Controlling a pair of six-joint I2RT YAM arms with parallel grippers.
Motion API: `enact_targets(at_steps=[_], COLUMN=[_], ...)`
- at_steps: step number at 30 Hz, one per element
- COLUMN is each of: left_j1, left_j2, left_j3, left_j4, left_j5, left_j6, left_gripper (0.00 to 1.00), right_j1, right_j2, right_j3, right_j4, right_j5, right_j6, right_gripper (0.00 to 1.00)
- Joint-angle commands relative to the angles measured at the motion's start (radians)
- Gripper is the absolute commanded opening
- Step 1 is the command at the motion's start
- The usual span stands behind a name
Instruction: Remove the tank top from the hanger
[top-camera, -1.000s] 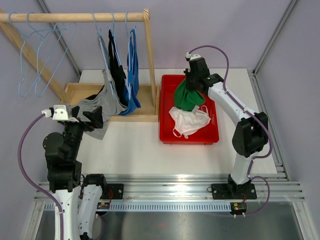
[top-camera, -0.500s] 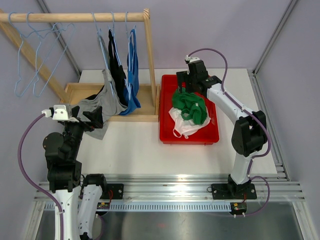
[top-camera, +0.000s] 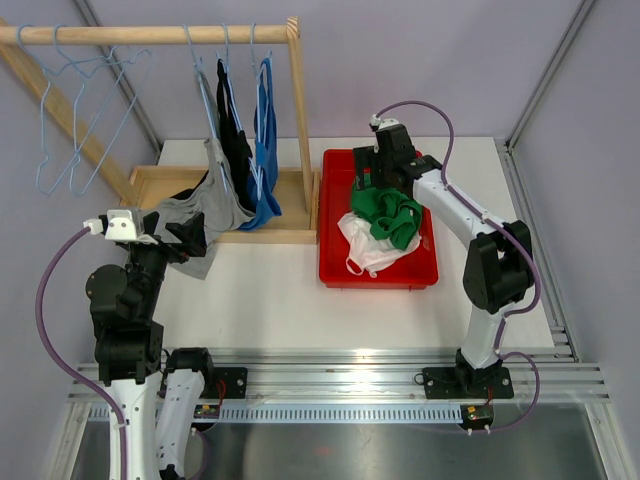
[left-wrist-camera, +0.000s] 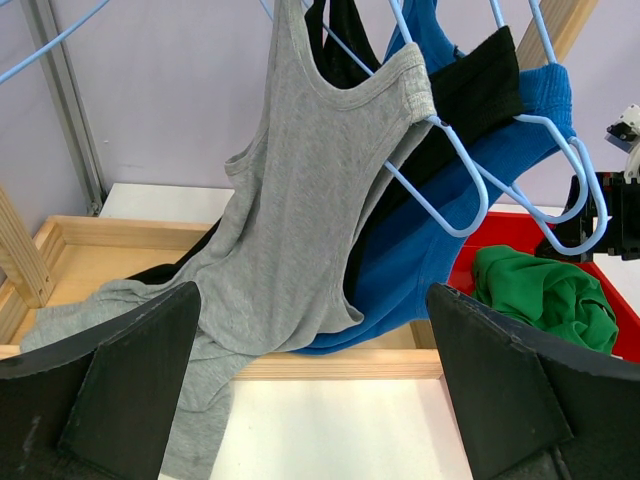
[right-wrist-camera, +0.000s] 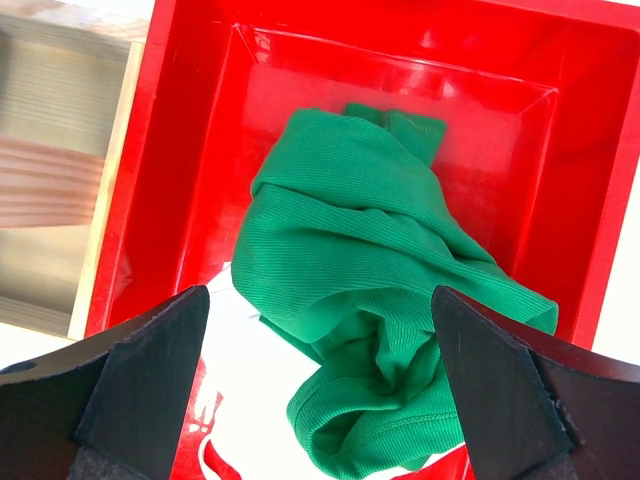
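A grey tank top (left-wrist-camera: 300, 200) hangs on a light-blue hanger (left-wrist-camera: 455, 170), with a black one (left-wrist-camera: 480, 80) and a blue one (left-wrist-camera: 440, 270) on hangers behind it. My left gripper (left-wrist-camera: 320, 400) is open, low in front of the grey top's hem (top-camera: 205, 215), touching nothing. A green tank top (right-wrist-camera: 370, 250) lies crumpled in the red tray (right-wrist-camera: 200, 120) on a white garment (right-wrist-camera: 250, 380). My right gripper (right-wrist-camera: 320, 390) hovers open just above it, holding nothing. From above, the right gripper (top-camera: 374, 178) is over the tray's far end.
The wooden rail (top-camera: 150, 34) carries several empty blue hangers (top-camera: 60, 120) at the left. Its upright post (top-camera: 302, 110) stands between the clothes and the red tray (top-camera: 330, 270). A wooden base frame (top-camera: 150, 180) lies under the rack.
My right gripper opened and let go of the green tank top, which dropped into the red tray onto the white garment. The left arm has not moved.
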Motion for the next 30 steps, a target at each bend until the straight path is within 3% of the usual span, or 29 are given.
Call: enact_targets(at_steps=[1,12,21,30], left_j1=[-0.005,-0.013,-0.020,-0.023], left_j2=[0.004,0.045,0.070,0.205], left_j3=[-0.005,0.021,0.056,0.205], left_j4=[0.042,0.088,0.160,0.178], left_j5=[-0.013,0.147,0.328,0.369], left_j6=[0.013,-0.023,-0.069,-0.101], left_gripper=[0.99,0.99,0.97,0.98], right_j1=[-0.008,-0.006,0.018,0.091], right_j2=[-0.063,-0.319,-0.397,-0.472], right_j3=[-0.021,-0.292,-0.421,-0.570], right_j4=[0.045,0.196,0.237,0.278], right_j5=[0.006,-0.100,-0.174,-0.143], right_j6=[0.002,0.048,0.081,0.093], right_gripper=[0.99,1.00,0.99,1.00])
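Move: The grey tank top still hangs on the rack. The near end of its hanger lies about 13 cm ahead of the left hand, 11 cm to its right and 5 cm above; the shirt's middle is some 18 cm ahead, 5 cm right and about level. The black top hangs roughly 23 cm ahead and 12 cm right. From the right hand, the grey tank top is about 40 cm left, 7 cm back and 18 cm higher. The green top lies 12 cm below it, 2 cm back and 6 cm right. Towards the near end of the grey tank top's hanger, the open left hand slides about 6 cm right while turning some 20 degrees clockwise, then rises almost 5 cm late on. Above the green top dropped earlier, the still-open right hand draws back about 11 cm over the red bin, arching up roughly 4 cm and sinking again, its left side tilting up 10 degrees. ##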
